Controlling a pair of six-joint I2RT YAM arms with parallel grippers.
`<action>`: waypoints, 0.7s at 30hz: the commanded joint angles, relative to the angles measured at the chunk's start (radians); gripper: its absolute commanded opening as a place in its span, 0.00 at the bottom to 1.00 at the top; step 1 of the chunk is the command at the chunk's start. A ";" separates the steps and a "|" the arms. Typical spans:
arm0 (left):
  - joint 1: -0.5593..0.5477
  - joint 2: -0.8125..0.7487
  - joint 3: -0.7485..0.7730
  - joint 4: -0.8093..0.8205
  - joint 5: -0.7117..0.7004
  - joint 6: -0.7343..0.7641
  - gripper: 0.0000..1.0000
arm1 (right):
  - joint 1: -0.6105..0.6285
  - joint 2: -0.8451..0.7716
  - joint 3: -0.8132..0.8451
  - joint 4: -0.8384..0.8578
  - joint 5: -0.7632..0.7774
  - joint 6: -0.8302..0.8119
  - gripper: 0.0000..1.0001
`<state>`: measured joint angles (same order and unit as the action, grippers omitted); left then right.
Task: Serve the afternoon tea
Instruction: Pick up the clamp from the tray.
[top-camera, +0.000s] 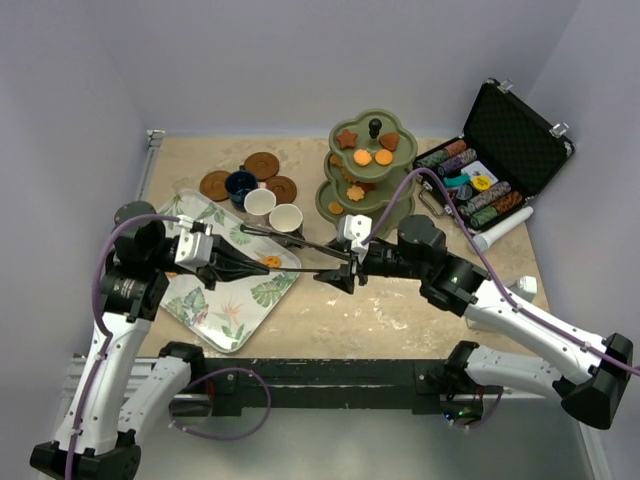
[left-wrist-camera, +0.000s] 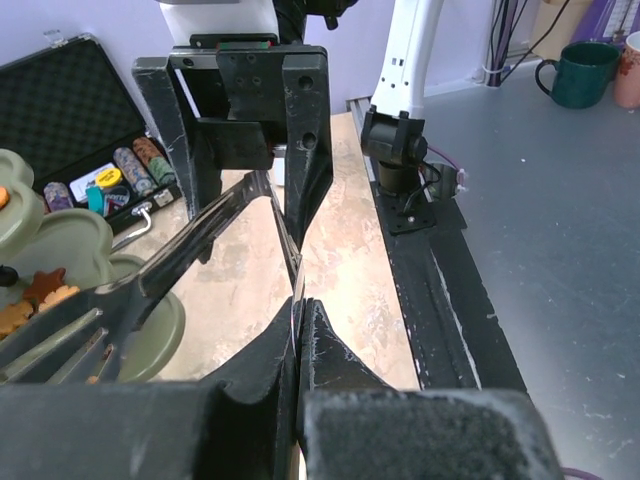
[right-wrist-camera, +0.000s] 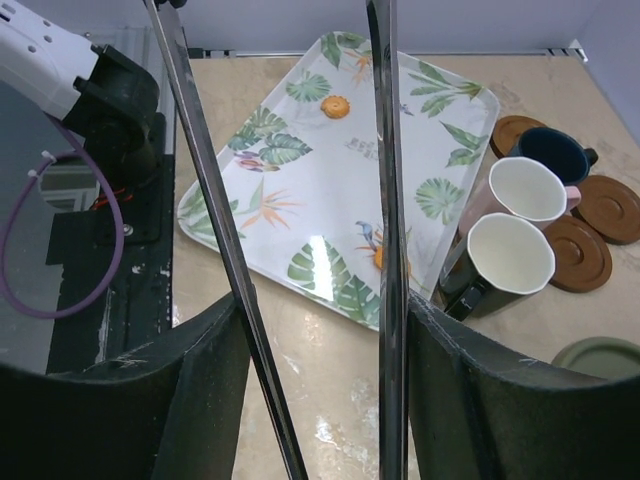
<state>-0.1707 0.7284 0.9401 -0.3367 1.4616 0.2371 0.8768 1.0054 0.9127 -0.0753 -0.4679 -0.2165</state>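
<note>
Black metal tongs (top-camera: 300, 240) hang over the table between both arms. My left gripper (top-camera: 258, 266) (left-wrist-camera: 300, 305) is shut on the thin tip of one tong arm. My right gripper (top-camera: 335, 272) (right-wrist-camera: 320, 310) straddles both tong arms (right-wrist-camera: 385, 150) near the hinge, with a finger pressed against each. An orange biscuit (top-camera: 270, 262) (right-wrist-camera: 335, 105) lies on the leaf-patterned tray (top-camera: 230, 310). The pinkish-white cup (top-camera: 260, 203), cream cup (top-camera: 286, 218) and navy cup (top-camera: 240, 184) stand among brown saucers (top-camera: 262, 164) behind the tray. The olive three-tier stand (top-camera: 365, 170) carries several biscuits.
An open black case of poker chips (top-camera: 500, 150) sits at the back right, with a white tube (top-camera: 500, 232) in front of it. Walls close in the table at the back and on both sides. The black base rail (top-camera: 330, 378) runs along the near edge.
</note>
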 joint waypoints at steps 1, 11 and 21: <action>-0.009 0.040 0.087 -0.117 0.200 0.126 0.00 | -0.002 -0.022 -0.015 0.069 -0.011 0.034 0.56; -0.009 0.080 0.091 -0.111 0.013 0.100 0.40 | -0.002 -0.007 -0.017 0.071 0.006 0.055 0.41; -0.006 0.101 0.108 -0.120 -0.269 0.105 0.56 | -0.002 -0.030 -0.041 0.057 0.162 0.105 0.29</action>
<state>-0.1726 0.8295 1.0119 -0.4728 1.3106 0.3321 0.8768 1.0080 0.8787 -0.0513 -0.4088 -0.1570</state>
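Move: The clamp is splayed open between the hands: its hinge end is in the right gripper, and the tip of its rear leaf is pinched in the left. Its middle lies about 7 cm right of the left hand and 2 ahead, and about 7 cm left of the right hand and 1 ahead, roughly level with both. From the left hand, the nearer white mug is some 20 cm ahead and 2 right, and the tray's middle 10 ahead and 16 left, both far below. The clamp's rear leaf comes free as the left fingers open from nearly shut to about half. Meanwhile the right gripper keeps hold of the hinge end, closing by about a quarter of its range to squeeze the two leaves together, staying almost in place and sinking about 1 cm. The left hand then goes some 4 cm forward towards the freed clamp heads, turning slightly counter-clockwise. ##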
